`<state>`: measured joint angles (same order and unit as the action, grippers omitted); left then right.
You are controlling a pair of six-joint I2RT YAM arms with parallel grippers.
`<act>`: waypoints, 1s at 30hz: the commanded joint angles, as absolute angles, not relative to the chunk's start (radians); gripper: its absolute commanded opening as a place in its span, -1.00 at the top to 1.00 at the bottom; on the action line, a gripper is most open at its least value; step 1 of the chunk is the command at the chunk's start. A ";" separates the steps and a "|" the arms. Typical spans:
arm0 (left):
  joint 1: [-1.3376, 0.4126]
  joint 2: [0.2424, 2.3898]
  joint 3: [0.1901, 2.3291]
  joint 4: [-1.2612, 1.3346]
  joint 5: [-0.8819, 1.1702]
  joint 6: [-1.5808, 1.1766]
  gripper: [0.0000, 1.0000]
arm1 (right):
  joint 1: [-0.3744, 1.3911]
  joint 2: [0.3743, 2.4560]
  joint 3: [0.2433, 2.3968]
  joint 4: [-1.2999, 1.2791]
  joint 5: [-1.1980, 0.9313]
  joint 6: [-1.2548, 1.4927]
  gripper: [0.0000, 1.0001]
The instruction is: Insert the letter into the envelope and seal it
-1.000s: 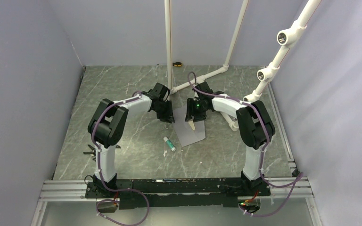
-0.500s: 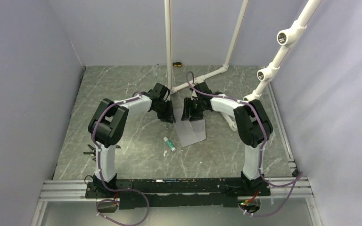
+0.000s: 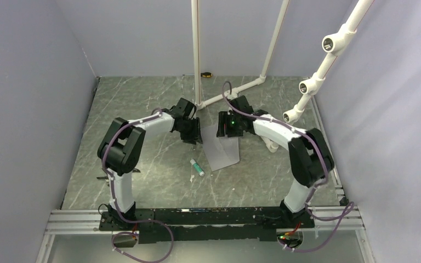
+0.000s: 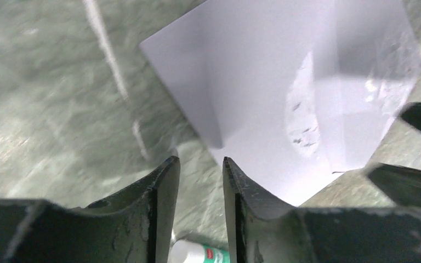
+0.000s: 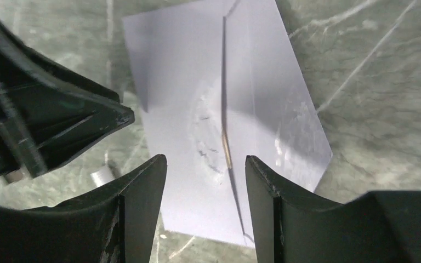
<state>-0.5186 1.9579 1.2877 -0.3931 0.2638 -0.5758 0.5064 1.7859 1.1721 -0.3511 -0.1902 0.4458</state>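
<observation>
The grey envelope (image 3: 222, 151) lies flat on the marbled table between both arms, its flap open to the right of the body (image 5: 197, 109) (image 4: 285, 87). Of the tan letter only a thin sliver (image 5: 226, 149) shows along the flap's edge; the rest is hidden. My left gripper (image 3: 195, 138) (image 4: 200, 167) hovers at the envelope's left corner, open, with bare table between its fingers. My right gripper (image 3: 227, 129) (image 5: 205, 164) hangs over the envelope's far part, open and holding nothing. Its dark fingers (image 4: 411, 175) show at the right of the left wrist view.
A small glue stick (image 3: 197, 167) (image 4: 197, 255) lies just left of the envelope's near corner. White pipes (image 3: 235, 90) run across the table behind the grippers. A yellow-and-black tool (image 3: 205, 74) sits at the back wall. A dark object (image 3: 103, 175) lies by the left arm's base.
A tan piece seen under the right gripper a second ago no longer shows from above. Both grippers opened wider, and the right arm's elbow swung out to the right.
</observation>
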 commanded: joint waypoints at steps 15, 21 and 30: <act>-0.373 1.337 0.975 -0.502 -0.266 -0.678 -0.06 | 1.041 1.822 1.274 -0.405 0.172 0.307 -0.23; -0.315 1.218 0.889 -0.545 -0.356 -0.772 -0.19 | 1.081 1.919 1.375 -0.496 0.261 0.336 -0.23; -0.263 1.126 0.832 -0.549 -0.396 -0.830 -0.71 | 1.079 1.986 1.419 -0.530 0.238 0.365 -0.10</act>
<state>-0.2733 1.1664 0.8425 -0.5529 -0.3462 -0.7776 1.0813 1.9549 1.3655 -0.4950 0.2131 0.3431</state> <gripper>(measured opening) 0.804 0.569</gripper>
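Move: The glue stick lies about 12 cm back and 11 cm left of the right hand, some 4 cm lower. From that hand, the envelope's middle is about 3 cm back, 2 cm left and 5 cm below; a small paper scrap lies 4 cm nearer the bases than the glue stick and 2 cm left of it. From the left hand, the glue stick is about 9 cm straight back and 2 cm below. The right hand heads for the glue stick: it lifts about 5 cm off the envelope, swings back and left some 17 cm while turning counter-clockwise about 25 degrees, then sinks and settles with its half-open fingers either side of the stick, not closing. The empty left hand clears out to the left, about 22 cm and 10 cm up, turning counter-clockwise and opening wide. ##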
